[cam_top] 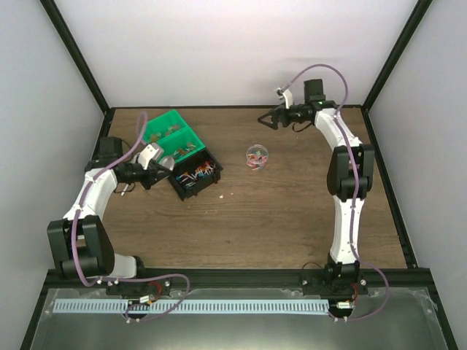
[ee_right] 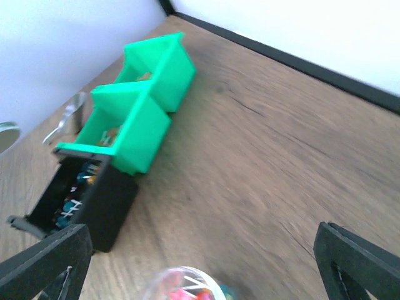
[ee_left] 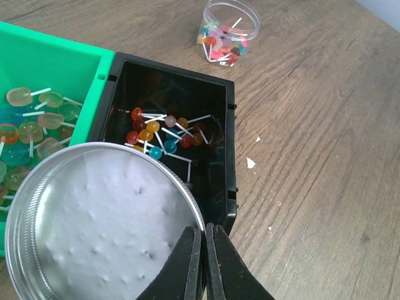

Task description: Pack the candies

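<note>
Small colourful candies on white sticks [ee_left: 159,134] lie in a black bin [ee_left: 181,72], and more fill a clear open jar [ee_left: 230,31] standing on the wood table. My left gripper [ee_left: 204,234] is shut on the rim of a round silver lid [ee_left: 103,219], holding it over the near corner of the black bin [cam_top: 195,176]. My right gripper [ee_right: 201,256] is open and empty, hanging above the table with the jar [ee_right: 187,286] just below it at the frame's bottom edge. From above, the right gripper [cam_top: 264,119] sits behind the jar [cam_top: 256,154].
Two green bins [cam_top: 174,137] with duller orange-brown pieces stand behind the black bin and touch it. White crumbs [ee_left: 250,163] lie on the table to the right of the black bin. Black frame posts and white walls enclose the table.
</note>
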Available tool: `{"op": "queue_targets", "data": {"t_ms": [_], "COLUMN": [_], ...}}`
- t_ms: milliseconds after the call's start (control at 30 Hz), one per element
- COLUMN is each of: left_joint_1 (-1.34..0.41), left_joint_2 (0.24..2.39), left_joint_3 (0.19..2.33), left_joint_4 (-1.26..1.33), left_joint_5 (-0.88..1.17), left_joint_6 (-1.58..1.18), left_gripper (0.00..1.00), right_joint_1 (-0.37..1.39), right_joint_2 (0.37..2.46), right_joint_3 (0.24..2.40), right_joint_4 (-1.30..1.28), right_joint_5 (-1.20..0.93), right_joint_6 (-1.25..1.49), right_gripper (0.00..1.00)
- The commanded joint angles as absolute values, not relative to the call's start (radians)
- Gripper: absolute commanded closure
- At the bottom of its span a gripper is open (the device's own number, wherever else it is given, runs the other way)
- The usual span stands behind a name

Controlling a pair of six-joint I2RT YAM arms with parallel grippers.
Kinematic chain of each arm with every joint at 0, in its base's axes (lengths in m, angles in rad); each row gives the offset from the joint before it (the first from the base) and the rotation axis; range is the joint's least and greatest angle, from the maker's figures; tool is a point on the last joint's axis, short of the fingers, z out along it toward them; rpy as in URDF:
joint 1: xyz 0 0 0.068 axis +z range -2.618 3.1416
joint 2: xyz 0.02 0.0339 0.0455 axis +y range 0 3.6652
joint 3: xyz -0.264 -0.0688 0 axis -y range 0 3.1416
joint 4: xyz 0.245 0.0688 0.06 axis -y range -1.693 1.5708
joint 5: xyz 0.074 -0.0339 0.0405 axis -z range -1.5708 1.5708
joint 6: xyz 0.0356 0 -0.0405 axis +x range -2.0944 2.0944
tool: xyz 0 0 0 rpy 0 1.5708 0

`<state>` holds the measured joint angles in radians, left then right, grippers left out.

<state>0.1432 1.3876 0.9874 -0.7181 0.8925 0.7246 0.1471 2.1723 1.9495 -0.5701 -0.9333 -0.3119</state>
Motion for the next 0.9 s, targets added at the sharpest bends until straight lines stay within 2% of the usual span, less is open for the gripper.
{"op": "queue_targets", "data": {"t_ms": [0, 133, 333, 700, 867], "left_joint_1": [0.138, 0.138, 0.137, 0.137, 0.136], "left_joint_2": [1.364, 1.372, 1.379, 1.362, 1.35], "left_joint_3": [1.003, 1.004, 1.005, 1.001, 0.997], "left_joint_4": [-0.694, -0.69, -0.687, -0.705, -0.707], "left_joint_5": [0.919, 0.922, 0.922, 0.894, 0.895], "left_joint_6": [0.725, 0.721, 0.72, 0.732, 0.732], "left_gripper": [0.96, 0.96, 0.96, 0.96, 0.96], "right_joint_1": [0.093, 0.08, 0.082, 0.145, 0.166], "right_joint_2": [2.316, 2.387, 2.405, 2.387, 2.313], "right_joint_3": [2.064, 2.075, 1.94, 1.848, 1.727], "right_joint_4": [-0.637, -0.62, -0.506, -0.515, -0.511], "right_joint_5": [-1.039, -1.073, -1.121, -1.224, -1.254], "right_joint_6": [-0.142, -0.066, 0.048, 0.008, -0.012], "right_gripper": [0.0, 0.0, 0.0, 0.0, 0.01]}}
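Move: The jar of candies stands about 6 cm back from the open right gripper, 4 cm to its left and some 17 cm below. The black bin lies roughly 12 cm back, 27 cm left and 18 cm below that gripper; the green box is about 2 cm ahead, 36 cm left and 18 cm below. From the left gripper, the jar is about 12 cm forward, 33 cm right and 12 cm lower. Drop the right gripper about 12 cm towards the jar, swinging first some 3 cm forward and 4 cm right, then drawing back about 6 cm and left 5 cm in on it. Roll the wrist some 35 degrees as it sinks so the far finger dips, and keep the fingers wide open, bringing the far finger against the jar without pinching. ##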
